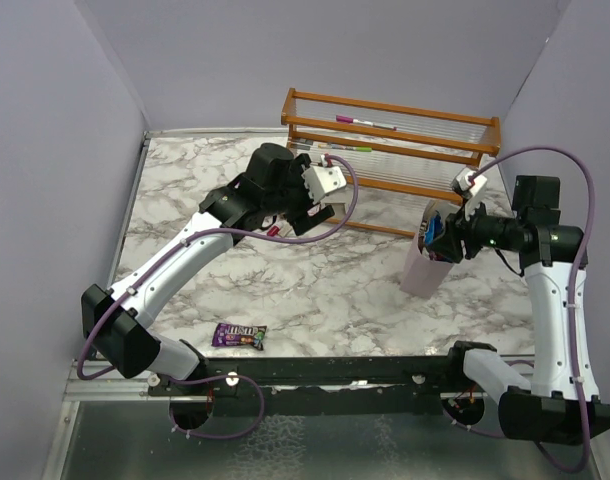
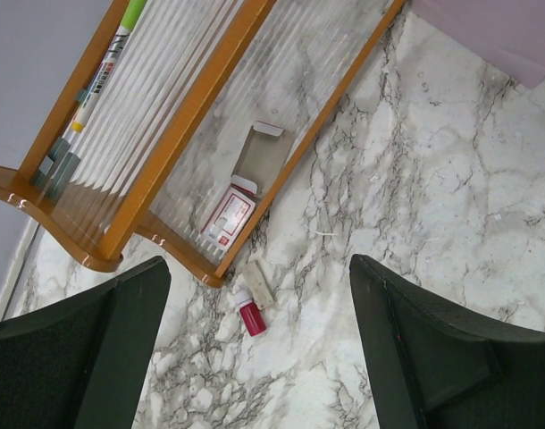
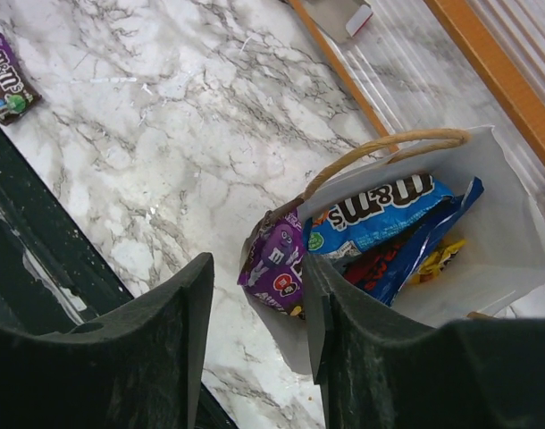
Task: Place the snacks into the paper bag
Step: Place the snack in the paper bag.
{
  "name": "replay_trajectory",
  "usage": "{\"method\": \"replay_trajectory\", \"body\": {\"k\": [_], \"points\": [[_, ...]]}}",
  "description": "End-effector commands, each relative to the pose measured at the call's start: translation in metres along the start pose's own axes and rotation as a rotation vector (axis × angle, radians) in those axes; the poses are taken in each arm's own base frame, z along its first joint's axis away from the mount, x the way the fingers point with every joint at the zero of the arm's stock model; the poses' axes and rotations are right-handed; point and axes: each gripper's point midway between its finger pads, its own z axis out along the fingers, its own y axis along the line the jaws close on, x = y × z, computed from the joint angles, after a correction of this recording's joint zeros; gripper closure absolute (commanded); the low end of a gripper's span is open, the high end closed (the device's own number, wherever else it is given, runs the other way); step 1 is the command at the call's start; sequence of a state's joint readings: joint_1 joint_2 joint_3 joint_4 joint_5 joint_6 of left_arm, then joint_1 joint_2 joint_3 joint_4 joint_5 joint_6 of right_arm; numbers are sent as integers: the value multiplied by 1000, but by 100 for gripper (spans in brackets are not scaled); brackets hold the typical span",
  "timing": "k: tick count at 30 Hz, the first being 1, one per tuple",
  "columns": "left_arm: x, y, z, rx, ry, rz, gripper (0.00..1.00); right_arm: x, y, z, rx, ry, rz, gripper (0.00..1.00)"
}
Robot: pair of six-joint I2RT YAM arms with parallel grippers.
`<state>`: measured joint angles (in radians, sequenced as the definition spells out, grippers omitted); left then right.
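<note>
The pale paper bag (image 1: 423,268) stands at the right, in front of the rack. In the right wrist view the bag (image 3: 514,241) is open and holds a blue-white snack (image 3: 389,214), a red-blue one (image 3: 389,264) and a yellow one (image 3: 440,257). A purple snack (image 3: 277,264) hangs at its near rim. My right gripper (image 3: 256,268) is open astride that rim, over the purple snack; it also shows in the top view (image 1: 442,236). Another purple snack (image 1: 238,336) lies on the table near the front. My left gripper (image 1: 307,215) is open and empty by the rack, above the marble (image 2: 259,273).
A wooden rack (image 1: 395,150) with clear shelves stands at the back, with markers on it. Under its left end lie a small red bottle (image 2: 252,317), a beige piece (image 2: 260,284) and a red-white card box (image 2: 228,216). Lilac walls close in three sides.
</note>
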<state>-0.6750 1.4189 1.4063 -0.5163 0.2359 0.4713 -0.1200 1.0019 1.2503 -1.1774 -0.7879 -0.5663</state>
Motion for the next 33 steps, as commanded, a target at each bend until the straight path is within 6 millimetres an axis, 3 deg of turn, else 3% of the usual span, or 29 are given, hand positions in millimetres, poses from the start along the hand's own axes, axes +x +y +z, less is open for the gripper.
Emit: {"method": "replay_trajectory", "body": {"k": [1, 10, 17, 23, 33], "points": [[-4, 5, -6, -33, -17, 14, 15, 5, -12, 9, 13, 0, -22, 57], [1, 12, -5, -69, 0, 25, 15, 21, -7, 21, -49, 27, 20, 63], [5, 13, -4, -78, 14, 26, 15, 31, -21, 20, 31, 67, 17, 83], [11, 12, 0, -80, 25, 24, 15, 41, -27, 24, 48, 98, 30, 94], [9, 13, -2, -83, 26, 19, 15, 40, -54, 7, 243, 147, 54, 99]]}}
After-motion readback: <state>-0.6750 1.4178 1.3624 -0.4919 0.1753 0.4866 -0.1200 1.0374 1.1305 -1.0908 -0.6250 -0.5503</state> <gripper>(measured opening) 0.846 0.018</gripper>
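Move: Just beyond and below the right fingertips, at the near left corner of the paper bag's mouth, sits the purple-and-brown bar, about 2 cm ahead, 2 cm left and 7 cm down. The blue M&M's packet lies 4 cm farther out than the bar and a touch more left, the dark blue packet 6 cm farther out and 2 cm to its right, both deeper in the bag. From the left hand the bar is some 24 cm right, 8 cm back and 8 cm down. Lowering about 5 cm into the bag's mouth towards the bar, the right hand tips slightly further down while its half-open fingers close completely, coming onto the bar's upper edge and seeming to pinch it. Late on it also drifts 2–3 cm to the right and a little forward, still sinking. ##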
